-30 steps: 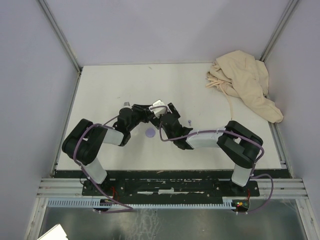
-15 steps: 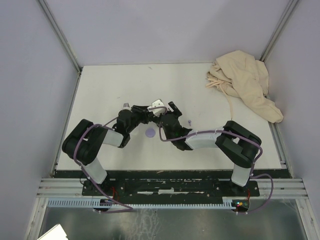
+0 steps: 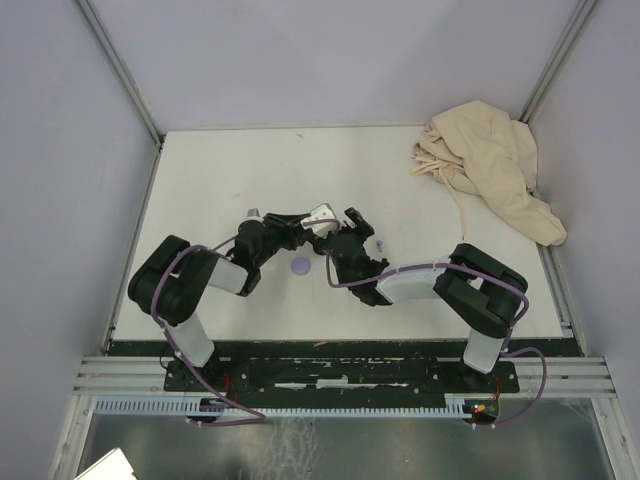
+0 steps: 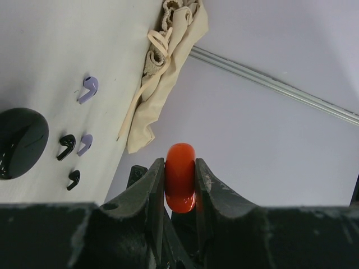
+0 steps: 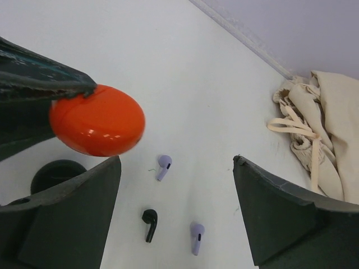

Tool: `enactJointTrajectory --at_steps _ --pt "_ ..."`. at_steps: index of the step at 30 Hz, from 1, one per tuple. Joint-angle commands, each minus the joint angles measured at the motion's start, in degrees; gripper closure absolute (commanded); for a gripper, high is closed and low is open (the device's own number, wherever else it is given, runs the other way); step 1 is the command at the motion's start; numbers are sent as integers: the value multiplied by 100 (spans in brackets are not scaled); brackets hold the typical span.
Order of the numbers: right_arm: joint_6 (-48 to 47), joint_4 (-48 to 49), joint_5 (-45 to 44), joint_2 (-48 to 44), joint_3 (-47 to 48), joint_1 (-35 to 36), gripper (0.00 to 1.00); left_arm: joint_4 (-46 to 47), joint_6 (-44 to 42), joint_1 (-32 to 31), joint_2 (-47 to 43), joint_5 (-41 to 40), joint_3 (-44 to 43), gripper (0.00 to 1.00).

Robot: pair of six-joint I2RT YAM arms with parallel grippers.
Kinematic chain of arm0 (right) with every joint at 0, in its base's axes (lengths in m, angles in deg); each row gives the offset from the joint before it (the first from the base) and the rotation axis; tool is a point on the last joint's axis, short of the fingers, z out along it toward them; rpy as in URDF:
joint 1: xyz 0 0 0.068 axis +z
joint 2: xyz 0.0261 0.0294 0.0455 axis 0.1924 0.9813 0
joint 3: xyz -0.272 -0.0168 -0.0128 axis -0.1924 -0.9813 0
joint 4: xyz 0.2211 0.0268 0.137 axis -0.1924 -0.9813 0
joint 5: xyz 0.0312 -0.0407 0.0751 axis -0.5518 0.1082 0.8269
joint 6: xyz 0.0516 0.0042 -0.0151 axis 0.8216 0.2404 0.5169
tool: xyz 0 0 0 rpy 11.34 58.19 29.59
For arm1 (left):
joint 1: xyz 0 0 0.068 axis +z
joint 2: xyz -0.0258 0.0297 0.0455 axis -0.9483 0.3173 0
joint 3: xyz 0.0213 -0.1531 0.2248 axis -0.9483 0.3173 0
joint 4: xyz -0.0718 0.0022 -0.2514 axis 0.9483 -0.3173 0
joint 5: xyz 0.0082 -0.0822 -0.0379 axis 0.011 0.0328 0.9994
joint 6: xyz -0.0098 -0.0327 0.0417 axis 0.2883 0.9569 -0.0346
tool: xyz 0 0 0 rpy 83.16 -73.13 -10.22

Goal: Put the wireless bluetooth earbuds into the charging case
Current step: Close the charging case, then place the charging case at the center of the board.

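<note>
My left gripper [image 4: 179,163] is shut on a red-orange round case [image 4: 180,179], held on edge above the table; it also shows in the right wrist view [image 5: 96,119]. My right gripper [image 5: 176,162] is open and empty, close beside the left one [image 3: 305,224] at mid-table, above loose earbuds. Two lavender earbuds [image 5: 163,166] [image 5: 196,237] and a black earbud [image 5: 149,223] lie on the white table under it. The left wrist view shows two lavender earbuds [image 4: 88,88] [image 4: 84,143] and two black ones [image 4: 65,147] [image 4: 73,179]. No red or white buds show.
A black round case [image 4: 19,143] lies on the table beside the earbuds, also in the right wrist view [image 5: 56,174]. A lavender disc [image 3: 302,266] lies near the grippers. A crumpled beige cloth [image 3: 490,170] with a strap sits at the far right corner. Grey walls surround the table.
The right gripper has shifted slightly to the right and both stay close together. The left gripper still holds the red-orange case. The right arm's elbow has moved out a little.
</note>
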Motion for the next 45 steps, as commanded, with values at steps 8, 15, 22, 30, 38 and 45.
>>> enactJointTrajectory --at_steps 8,15,22,30,38,45 --pt "755 -822 -318 -1416 -533 -133 8 -310 -1141 371 51 240 -347 97" --pt "2328 -3043 1390 -2599 -178 -717 9 -784 -2386 605 282 684 -791 97" --pt "2522 -3595 1952 -2833 -27 -897 10 -1889 -3634 660 176 401 -1201 97" --pt "2582 -3655 2162 -2675 46 -961 10 -2839 -4538 712 -49 -151 -1413 97" --pt "2590 -3674 2323 -2495 108 -976 10 -2941 -4761 766 -25 -340 -1388 97" --pt "2634 -3683 2478 -2325 158 -975 10 -2858 -4815 809 76 -373 -1364 97"
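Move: The closed red charging case is already in my left fingertips. The open table I bring it over is about 5 cm ahead, 6 cm left and 12 cm below that hand; the black case lies below, 1 cm ahead, and the lavender case 3 cm back, 5 cm left. From my empty right hand the red case is about 5 cm left, level with it; the nearer black earbud is 2 cm back, 4 cm right and 12 cm below. Keeping the red case pinched, I swing my left hand down about 8 cm, to the left and somewhat forward, towards the open table beyond the black case, rolling it some 40 degrees so its left side comes up. My right hand, fingers still wide open, draws right, away from the case, and up, then eases back and sinks partway, tipping down about 20 degrees. ##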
